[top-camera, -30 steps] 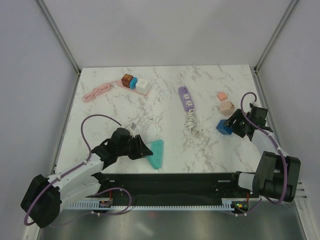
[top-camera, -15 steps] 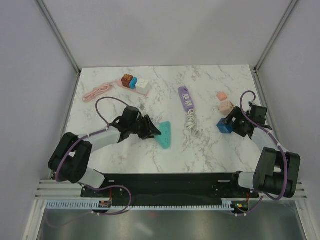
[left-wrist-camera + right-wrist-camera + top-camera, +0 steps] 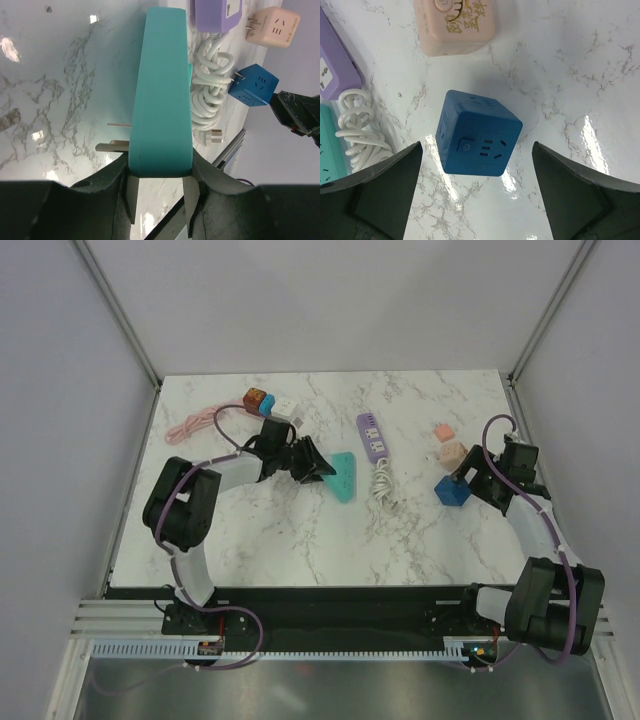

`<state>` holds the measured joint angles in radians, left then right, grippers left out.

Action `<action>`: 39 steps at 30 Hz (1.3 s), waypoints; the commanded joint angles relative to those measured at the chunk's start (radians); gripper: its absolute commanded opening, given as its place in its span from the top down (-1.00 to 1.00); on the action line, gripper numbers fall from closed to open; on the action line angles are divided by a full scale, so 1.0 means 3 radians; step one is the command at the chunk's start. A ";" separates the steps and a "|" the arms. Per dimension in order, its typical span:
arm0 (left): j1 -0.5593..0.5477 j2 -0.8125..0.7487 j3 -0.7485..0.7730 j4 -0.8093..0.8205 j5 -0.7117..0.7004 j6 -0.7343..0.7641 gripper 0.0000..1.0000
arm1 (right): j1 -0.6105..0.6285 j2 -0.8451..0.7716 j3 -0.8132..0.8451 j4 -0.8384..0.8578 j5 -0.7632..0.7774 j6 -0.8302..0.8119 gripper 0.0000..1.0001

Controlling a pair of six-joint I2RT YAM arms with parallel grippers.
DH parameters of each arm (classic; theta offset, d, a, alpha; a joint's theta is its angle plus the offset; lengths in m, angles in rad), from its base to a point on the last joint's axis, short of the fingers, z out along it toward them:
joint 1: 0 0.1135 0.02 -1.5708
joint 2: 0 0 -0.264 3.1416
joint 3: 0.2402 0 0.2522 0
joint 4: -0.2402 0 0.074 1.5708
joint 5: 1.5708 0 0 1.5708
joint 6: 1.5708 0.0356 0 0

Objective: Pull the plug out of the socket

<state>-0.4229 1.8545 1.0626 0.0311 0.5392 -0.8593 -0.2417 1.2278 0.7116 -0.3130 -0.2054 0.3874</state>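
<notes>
My left gripper (image 3: 160, 172) is shut on the near end of a teal socket strip (image 3: 165, 90), held just off the marble; two metal prongs (image 3: 112, 146) stick out of its left side. In the top view the teal strip (image 3: 343, 476) sits mid-table with the left gripper (image 3: 318, 468) beside it. A blue cube plug (image 3: 477, 132) with a power button and socket holes rests on the table, apart from the strip; its prongs show in the left wrist view (image 3: 236, 76). My right gripper (image 3: 477, 145) hangs over the cube (image 3: 450, 492), open wide, touching nothing.
A purple power strip (image 3: 372, 435) with a coiled white cable (image 3: 383, 485) lies between the teal strip and the blue cube. Two pink cube adapters (image 3: 453, 453) (image 3: 444, 430) stand behind the blue cube. Coloured cubes (image 3: 270, 405) and a pink cable (image 3: 192, 425) sit back left.
My left arm has swung the teal strip from the near left up toward mid-table. My right gripper has opened wide off the blue cube and backed slightly away.
</notes>
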 commanded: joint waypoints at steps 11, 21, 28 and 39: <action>-0.0002 0.0348 0.0901 -0.0885 -0.0161 0.0323 -0.57 | 0.1003 -0.0753 0.0353 -0.0404 0.0633 0.0155 -0.96; -0.0002 -0.0526 0.0575 -0.1549 -0.0983 0.0874 -0.65 | 0.1562 -0.0667 0.0532 -0.0496 0.0833 0.0207 -0.96; 0.0009 -0.0895 0.0808 -0.1872 -0.2133 0.1141 -0.64 | 0.1787 -0.0667 0.0425 -0.0409 0.0869 0.0238 -0.96; 0.0049 0.0495 0.2680 -0.2660 -0.2774 0.0947 -0.73 | 0.1915 -0.0907 0.0267 -0.0404 0.0813 0.0156 -0.96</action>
<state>-0.4122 1.9388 1.7527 -0.6880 -0.1986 -0.5827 0.3294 0.9924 0.8047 -0.4423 0.0273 0.4469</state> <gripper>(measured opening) 0.863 0.982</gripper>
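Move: The left hand grips the teal socket by its near corner, the socket's middle some 3 cm to the right and 1 cm below. From this hand the white adapter is about 18 cm ahead and 12 cm left, the brown adapter 21 ahead and 19 left, the purple strip 10 ahead and 9 right. Just below the open right hand, some 4 cm down, is the blue adapter, 1 ahead and 2 left; the white cord lies 4 ahead and 18 left. The left hand eases about 3 cm forward, opens to let the teal socket go beside the purple strip, backs off and rises about 10 cm while swinging some 10 cm left, then reaches forward towards the white adapter, sinking slightly at the end, as the wrist turns some 45 degrees from pointing right-and-down to forward-and-down. Meanwhile the right hand, wide open, leaves the blue adapter, travelling about 14 cm left and rising 8 cm towards the white cord, with a slight draw back late on and a 20-degree counter-clockwise turn. ##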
